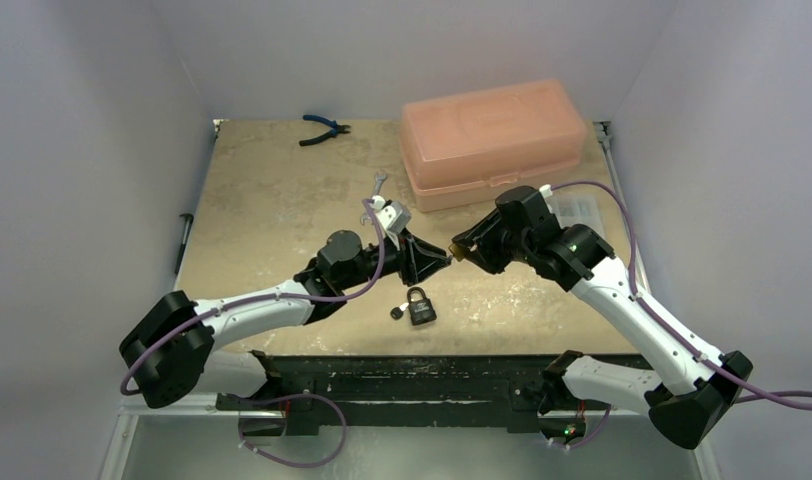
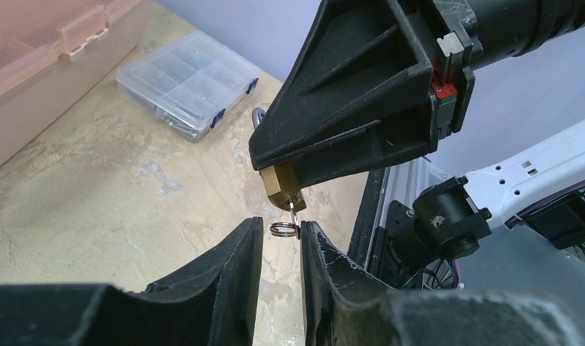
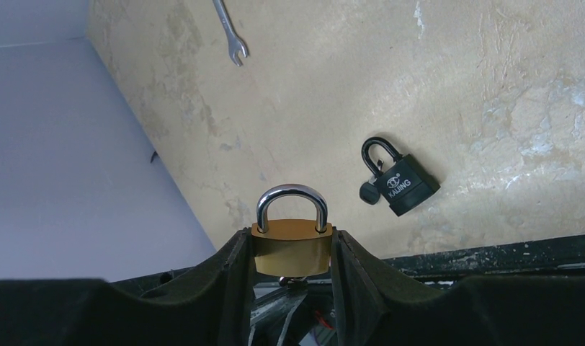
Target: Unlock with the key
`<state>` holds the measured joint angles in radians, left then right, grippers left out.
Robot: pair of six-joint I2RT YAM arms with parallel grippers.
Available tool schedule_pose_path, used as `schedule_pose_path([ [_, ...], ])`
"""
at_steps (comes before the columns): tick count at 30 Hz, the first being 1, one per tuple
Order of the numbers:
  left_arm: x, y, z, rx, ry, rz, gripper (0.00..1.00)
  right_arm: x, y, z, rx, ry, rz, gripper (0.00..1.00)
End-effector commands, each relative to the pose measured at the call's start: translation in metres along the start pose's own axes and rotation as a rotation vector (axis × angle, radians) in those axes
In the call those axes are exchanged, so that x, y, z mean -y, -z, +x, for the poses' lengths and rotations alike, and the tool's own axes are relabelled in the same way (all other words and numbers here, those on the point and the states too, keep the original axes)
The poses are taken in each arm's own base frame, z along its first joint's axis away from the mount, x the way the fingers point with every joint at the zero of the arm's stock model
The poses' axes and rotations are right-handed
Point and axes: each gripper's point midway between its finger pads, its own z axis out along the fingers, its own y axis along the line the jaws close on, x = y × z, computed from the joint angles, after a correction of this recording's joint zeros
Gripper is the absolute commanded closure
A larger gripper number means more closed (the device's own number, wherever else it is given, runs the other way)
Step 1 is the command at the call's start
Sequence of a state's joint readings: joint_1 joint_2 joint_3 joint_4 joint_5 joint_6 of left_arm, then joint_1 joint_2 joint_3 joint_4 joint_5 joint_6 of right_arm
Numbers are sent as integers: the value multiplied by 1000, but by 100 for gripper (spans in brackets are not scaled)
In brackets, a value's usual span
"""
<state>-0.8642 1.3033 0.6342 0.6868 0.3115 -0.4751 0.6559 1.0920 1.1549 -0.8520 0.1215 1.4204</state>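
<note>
My right gripper (image 3: 289, 241) is shut on a brass padlock (image 3: 289, 249) with a steel shackle and holds it above the table. In the left wrist view the padlock (image 2: 282, 189) sticks out under the right gripper's fingers (image 2: 347, 108), keyhole down. A small key (image 2: 294, 214) sits in the keyhole, and its wire ring (image 2: 282, 230) hangs between my left gripper's (image 2: 282, 231) fingertips. The left jaws stand a little apart, and the key touches the right-hand finger. In the top view the two grippers meet tip to tip (image 1: 452, 255).
A black padlock (image 1: 419, 305) with a black-headed key (image 1: 396, 312) lies on the table below the grippers. A pink plastic box (image 1: 492, 140), a clear parts organizer (image 2: 189, 94), blue pliers (image 1: 324, 128) and a wrench (image 1: 378, 185) lie farther back.
</note>
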Motion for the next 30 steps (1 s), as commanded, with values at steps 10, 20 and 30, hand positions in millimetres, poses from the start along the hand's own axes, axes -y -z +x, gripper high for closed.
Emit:
schedule_pose_path([
  [10, 8, -14, -26, 70, -41, 48, 95, -16, 4, -1, 5, -16, -71, 100],
  [20, -3, -12, -30, 75, -83, -23, 100, -11, -1, 2, -5, -11, -61, 100],
  [30, 6, -26, -17, -45, -422, -127, 100, -9, -2, 1, -4, -5, -39, 100],
])
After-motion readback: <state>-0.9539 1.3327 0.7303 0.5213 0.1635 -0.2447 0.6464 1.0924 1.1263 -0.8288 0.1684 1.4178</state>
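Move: The key, already in the brass padlock, hangs with its ring at the open left fingertips: about 2 cm right of that hand and 1 cm ahead, level with it. The brass padlock sits 4 cm to the right and 2 cm ahead. On the table some 21 cm below lie the black padlock, 5 cm left and 3 cm back, and the black-headed key, 10 cm left and 4 cm back. From the right hand, the key is 3 cm left and 1 cm back. Close the left fingers fully on the key head and ring, then ease down about 1 cm and on to the right about 1 cm towards the brass padlock, rolling the wrist some 10–15 degrees clockwise as seen along the fingers from behind the hand. Keep the brass padlock gripped in the right hand, letting it travel about 1 cm down, forward and right. ##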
